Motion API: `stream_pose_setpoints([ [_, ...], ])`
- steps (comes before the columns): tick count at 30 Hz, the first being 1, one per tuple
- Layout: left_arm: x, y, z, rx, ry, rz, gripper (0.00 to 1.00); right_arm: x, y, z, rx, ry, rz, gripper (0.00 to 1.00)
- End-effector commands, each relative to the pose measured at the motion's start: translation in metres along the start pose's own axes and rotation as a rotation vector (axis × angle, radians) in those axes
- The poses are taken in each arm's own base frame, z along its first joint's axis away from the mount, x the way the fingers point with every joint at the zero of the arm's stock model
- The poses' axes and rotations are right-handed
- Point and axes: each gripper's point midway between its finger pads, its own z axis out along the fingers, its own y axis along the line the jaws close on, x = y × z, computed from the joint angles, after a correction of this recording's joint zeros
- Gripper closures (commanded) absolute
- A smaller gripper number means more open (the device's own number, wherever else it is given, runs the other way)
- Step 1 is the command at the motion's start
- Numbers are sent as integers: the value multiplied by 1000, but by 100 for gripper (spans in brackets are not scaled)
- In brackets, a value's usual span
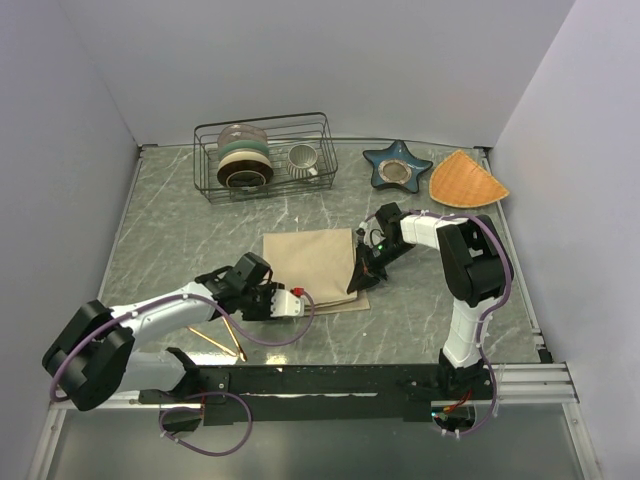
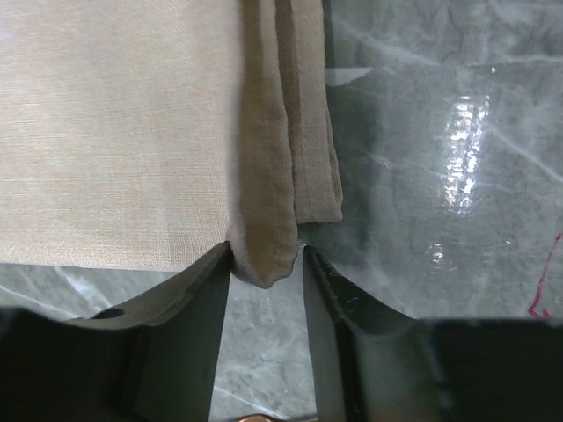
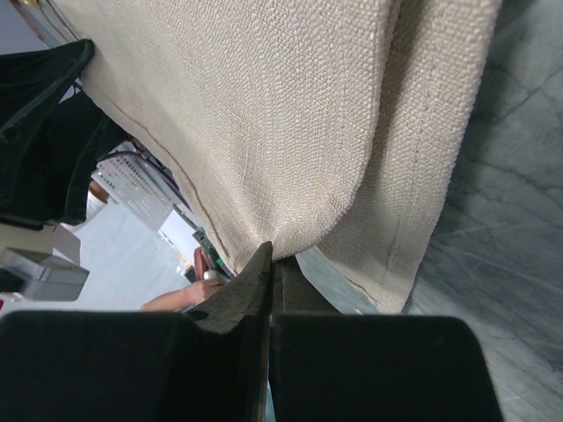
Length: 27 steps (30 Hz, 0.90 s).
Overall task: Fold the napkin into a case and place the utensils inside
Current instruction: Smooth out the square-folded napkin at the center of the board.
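The beige napkin [image 1: 310, 262] lies folded in the middle of the table. My right gripper [image 1: 364, 270] is shut on its right edge and holds that edge up, so the cloth [image 3: 264, 114] drapes from the fingertips [image 3: 271, 253]. My left gripper [image 1: 297, 303] stands at the napkin's front edge. Its jaws are open around a rolled fold [image 2: 264, 220] of the cloth, which touches the left finger [image 2: 207, 299], with a thin gap at the right one. The gold utensils [image 1: 228, 336] lie crossed by the left arm, partly hidden. No finished case shows.
A wire rack [image 1: 265, 155] with bowls and a cup stands at the back. A blue star-shaped dish [image 1: 397, 165] and an orange wedge mat [image 1: 466, 180] sit at the back right. Grey marbled tabletop [image 2: 440, 132] surrounds the cloth.
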Motion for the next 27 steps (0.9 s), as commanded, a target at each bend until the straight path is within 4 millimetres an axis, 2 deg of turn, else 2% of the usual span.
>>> stream_pose_setpoints([
  [1,-2,-1,6,3,-31,41,61,-3,9,-7,5,-16,-41,100],
  [4,-1,-2,5,5,-29,35,71,-3,9,-7,3,-15,-41,100],
  [9,-6,5,-4,-24,-30,17,80,-7,16,-11,-5,-23,-60,100],
  [16,-36,27,-28,-57,-77,-31,92,-14,37,-29,-30,-51,-133,100],
  [19,-46,31,-36,-48,-93,-41,95,-16,38,-37,-14,-57,-151,100],
  [24,-59,34,-45,-29,-115,-63,99,-9,20,-42,21,-5,-142,100],
  [27,-60,25,-41,9,-112,-67,99,-8,7,-44,57,18,-143,100],
])
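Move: Right between the left hand's open fingers is the napkin's upper near-left corner, barely a centimetre below the hand point; the lower layer's near-left corner lies some 3 cm behind and 2 cm right. The fork is about 9 cm left and 4 cm back, the spoon roughly 14 cm left and 6 cm back. Already pinched in the closed right fingers is the upper near-right corner; the lower layer's near-right corner sits about 4 cm behind and 3 cm right of them. Closing on the upper near-left corner almost in place, the left fingers pinch the cloth at the board, then lift it about 6 cm, drifting a little right and forward. The right hand keeps its pinch on the near-right corner, waits for that grip, then rises with the left, about 3 cm up and 2 cm forward, tilting only slightly. ##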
